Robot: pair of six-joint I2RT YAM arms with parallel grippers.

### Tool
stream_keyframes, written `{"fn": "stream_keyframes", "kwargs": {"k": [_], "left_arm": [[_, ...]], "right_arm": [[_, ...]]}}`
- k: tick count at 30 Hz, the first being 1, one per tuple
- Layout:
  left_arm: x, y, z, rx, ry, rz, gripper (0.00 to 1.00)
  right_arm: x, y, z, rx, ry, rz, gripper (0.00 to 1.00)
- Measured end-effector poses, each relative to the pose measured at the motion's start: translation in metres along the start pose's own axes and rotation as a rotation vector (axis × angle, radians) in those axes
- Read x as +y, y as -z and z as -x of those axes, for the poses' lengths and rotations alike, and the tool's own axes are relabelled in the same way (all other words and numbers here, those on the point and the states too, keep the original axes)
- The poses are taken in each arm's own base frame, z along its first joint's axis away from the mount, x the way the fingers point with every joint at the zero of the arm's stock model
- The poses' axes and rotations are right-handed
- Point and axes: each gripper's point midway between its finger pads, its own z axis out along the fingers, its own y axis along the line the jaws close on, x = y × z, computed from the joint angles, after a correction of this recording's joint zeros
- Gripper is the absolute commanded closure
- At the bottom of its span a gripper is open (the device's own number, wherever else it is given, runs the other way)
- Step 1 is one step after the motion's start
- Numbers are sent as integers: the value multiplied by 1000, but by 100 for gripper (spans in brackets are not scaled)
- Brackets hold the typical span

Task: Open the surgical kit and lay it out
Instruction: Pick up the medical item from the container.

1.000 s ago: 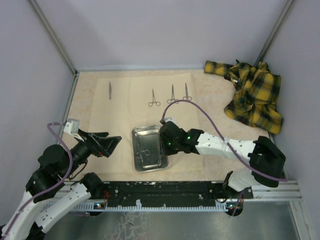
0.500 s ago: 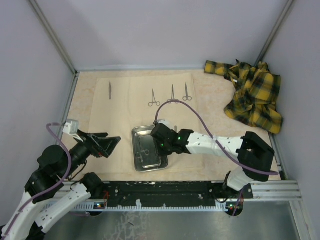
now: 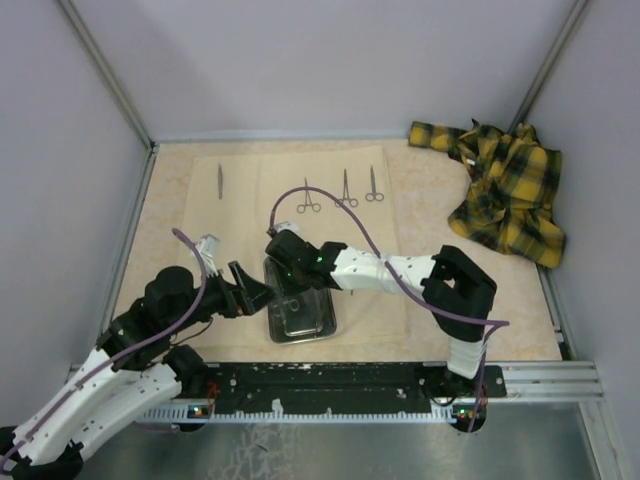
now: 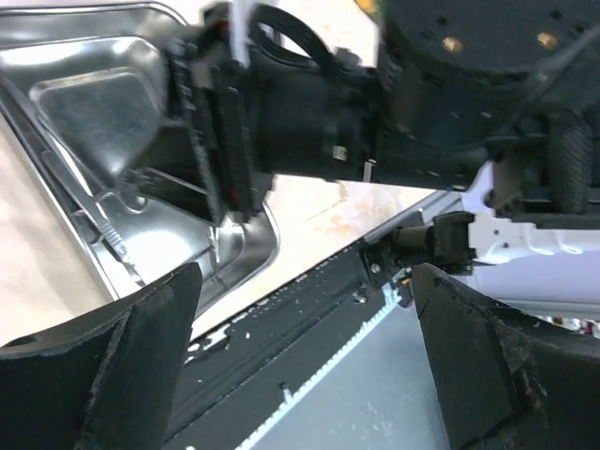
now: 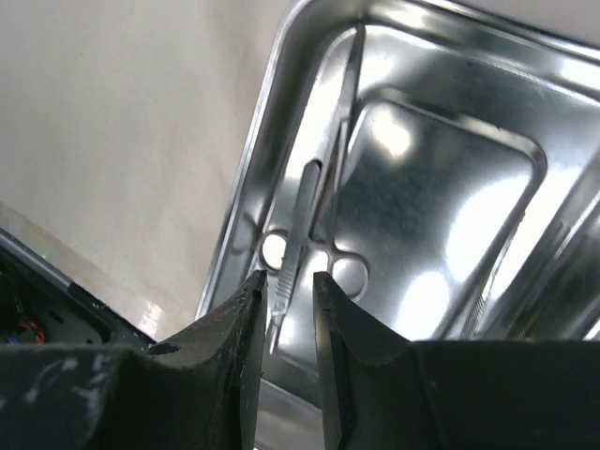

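The shiny steel tray (image 3: 303, 337) sits on the spread pale beige wrap (image 3: 365, 230), with thin instruments (image 3: 289, 306) lying in it. My right gripper (image 3: 283, 262) hangs over the tray's far left part. In the right wrist view its jaws (image 5: 286, 281) are slightly apart, straddling a slim flat metal handle (image 5: 302, 246) without gripping it. A ring-handled clamp (image 5: 349, 274) lies beside it. My left gripper (image 3: 252, 291) is wide open and empty at the tray's left edge. The left wrist view shows the tray (image 4: 84, 103). Tweezers (image 3: 220, 181) and three clamps (image 3: 308, 200) lie in a row on the wrap.
A yellow-and-black plaid cloth (image 3: 505, 195) is bunched at the back right corner. The black base rail (image 3: 330, 385) runs along the near edge. The right arm's purple cable (image 3: 340, 205) arcs over the laid-out clamps. Grey walls close in left, back and right.
My right gripper has moved left across the tray to its far left part. My left gripper has swung right and come up to the tray's left edge.
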Motion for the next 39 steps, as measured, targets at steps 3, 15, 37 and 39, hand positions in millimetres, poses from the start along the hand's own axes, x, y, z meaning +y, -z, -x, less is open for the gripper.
{"fn": "stream_keyframes", "kwargs": {"k": [3, 15, 37, 39], "left_arm": [[-4, 4, -3, 16, 40, -17, 0], [-40, 39, 19, -38, 68, -118, 0], [-50, 44, 32, -155, -8, -239, 0], [-50, 43, 37, -181, -18, -235, 0]], "right_arm": [[7, -10, 8, -2, 26, 3, 73], [18, -7, 24, -17, 45, 16, 73], [1, 34, -19, 46, -17, -77, 73], [-1, 34, -18, 43, -28, -86, 73]]}}
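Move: Over the tray's left part, the right hand, fingers slightly open, has the scalpel's middle about 5 cm below, 1 cm ahead and 2 cm to the left. The scissors' middle is about 5 cm ahead and 2 cm left, their rings under the scalpel; the tweezers lie by the tray's right wall, some 7 cm to the right and 1 cm ahead. From the left hand the scalpel is about 7 cm ahead, 1 cm right and 19 cm below. Hovering above the tray, the right hand first slips about 3 cm left and forward over the scissors, rising a little, then turns back and goes some 6 cm back and right, past its start towards the tweezers' side, its narrow finger gap unchanged and empty. The left hand, wide open and empty, rises about 7 cm and draws slightly back, its wrist tilting. ##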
